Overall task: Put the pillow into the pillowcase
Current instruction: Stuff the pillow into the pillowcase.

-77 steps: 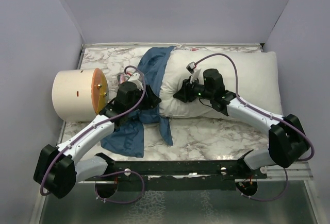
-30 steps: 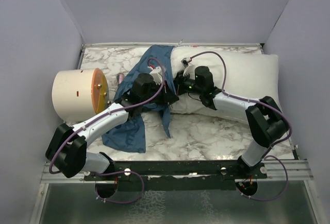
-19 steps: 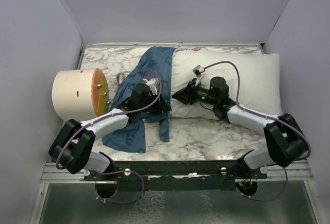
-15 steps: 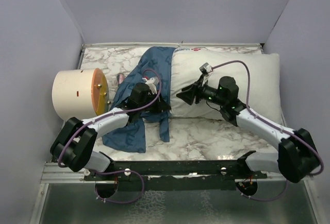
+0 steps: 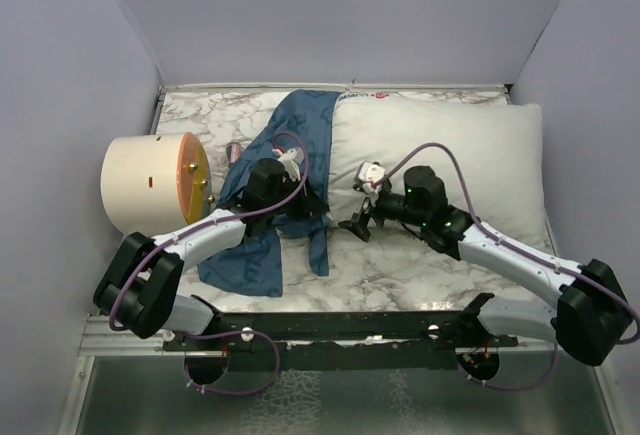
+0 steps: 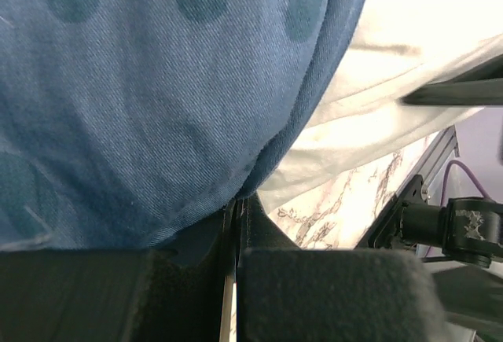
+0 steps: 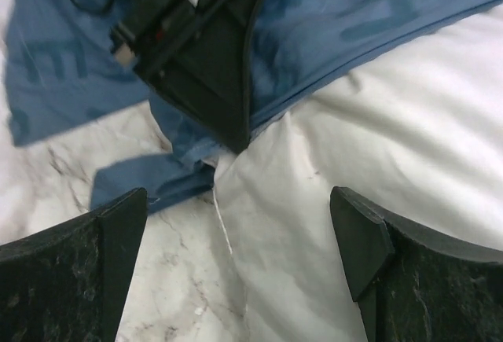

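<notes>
The white pillow (image 5: pixel 460 145) lies across the back right of the marble table (image 5: pixel 400 265). The blue pillowcase (image 5: pixel 300 135) drapes over its left end and trails toward the front left. My left gripper (image 5: pixel 310 205) is shut on the pillowcase's edge at the pillow's near left corner. In the left wrist view the jaws (image 6: pixel 236 210) pinch blue pillowcase fabric (image 6: pixel 157 98), with the pillow (image 6: pixel 393 43) to the right. My right gripper (image 5: pixel 358 223) hangs open over the pillow's near left edge. Its fingers (image 7: pixel 118 232) stand wide apart above the pillow (image 7: pixel 377 122), holding nothing, with the pillowcase (image 7: pixel 354 20) just beyond.
A cream cylinder with an orange face (image 5: pixel 155 183) stands at the left edge, close to the left arm. Lilac walls close in the table on three sides. A black rail (image 5: pixel 350 325) runs along the near edge.
The right gripper let go of the pillow, opened wide and drew back toward the pillow's near edge. The left gripper moved slightly down and closed on the pillowcase.
</notes>
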You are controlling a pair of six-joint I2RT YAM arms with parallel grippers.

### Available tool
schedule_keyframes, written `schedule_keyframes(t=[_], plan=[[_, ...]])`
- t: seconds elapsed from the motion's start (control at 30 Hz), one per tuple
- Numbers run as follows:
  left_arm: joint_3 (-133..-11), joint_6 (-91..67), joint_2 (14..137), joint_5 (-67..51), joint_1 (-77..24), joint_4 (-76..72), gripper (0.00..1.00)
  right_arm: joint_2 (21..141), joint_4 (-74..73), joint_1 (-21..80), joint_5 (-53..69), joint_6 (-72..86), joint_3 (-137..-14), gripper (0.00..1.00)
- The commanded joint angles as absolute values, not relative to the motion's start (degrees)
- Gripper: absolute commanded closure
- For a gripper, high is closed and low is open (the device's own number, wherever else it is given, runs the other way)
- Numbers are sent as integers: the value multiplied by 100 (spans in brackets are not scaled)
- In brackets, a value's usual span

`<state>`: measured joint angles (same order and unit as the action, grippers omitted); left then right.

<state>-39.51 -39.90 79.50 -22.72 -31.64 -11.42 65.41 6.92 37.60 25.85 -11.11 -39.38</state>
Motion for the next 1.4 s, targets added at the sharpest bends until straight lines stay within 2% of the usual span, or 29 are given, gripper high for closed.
schedule_keyframes(t=[0.0, 0.17, 0.23, 0.27, 0.3, 0.4, 0.43, 0.53, 0.6, 0.73, 0.97, 1.37], plan=[[-4004, -3795, 7749, -2395, -3117, -894, 100, 7169, 311, 4349, 669, -2670, -4047, 0], [-3911, -3818, 7639, -2479, -3097, -945, 100, 8383, 253, 4507, -968, -2805, -4484, 0], [-3902, -3826, 7560, -2516, -3092, -936, 100, 8871, 274, 4525, -1409, -2586, -4683, 5], [-3911, -3820, 7509, -2524, -3087, -915, 100, 9081, 285, 4526, -1537, -2467, -4776, 10], [-3918, -3821, 7457, -2524, -3086, -887, 100, 9229, 354, 4534, -1632, -2336, -4835, 19], [-3946, -3809, 7215, -2546, -3076, -784, 100, 9352, 881, 4534, -1683, -1936, -4793, 57], [-3946, -3805, 7133, -2565, -3076, -756, 100, 9332, 1119, 4535, -1620, -1763, -4745, 66], [-3933, -3840, 6903, -2639, -3081, -737, 100, 9141, 1707, 4531, -1017, -1182, -4681, 90], [-3933, -3904, 6806, -2703, -3082, -771, 100, 8991, 2243, 4535, -373, -660, -4704, 98], [-3946, -4010, 6728, -2761, -3088, -877, 100, 8916, 3048, 4535, 312, 316, -5022, 99], [-3735, -3980, 6706, -2706, -3098, -936, 100, 8938, 3896, 4457, 352, 1299, -5520, 99], [-4192, -4192, 7257, -2901, -3454, -1411, 100, 9832, 5279, 4399, 1414, 2837, -4075, 99]])
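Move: The right hand hangs open; the pillow's near left edge, which it goes for, lies about 8 cm straight ahead of it and some 9 cm below. The pillowcase rim pinched in the left gripper is roughly 8 cm to the left, 3 cm ahead and 5 cm lower, with the loose case flap about 10 cm left, 8 cm back and 16 cm down. For the left hand, that pillow edge is some 5 cm ahead, 7 cm right and 4 cm below. Down and forward, about 9 cm each way, the right hand dips with its fingertips tilting down, shuts on the pillow's near left edge and pinches it, then raises it and carries it some 8 cm left towards the case mouth, fingers tipping back up, sinking a little at the end. The left hand keeps its pinch on the rim and lifts it about 7 cm. ##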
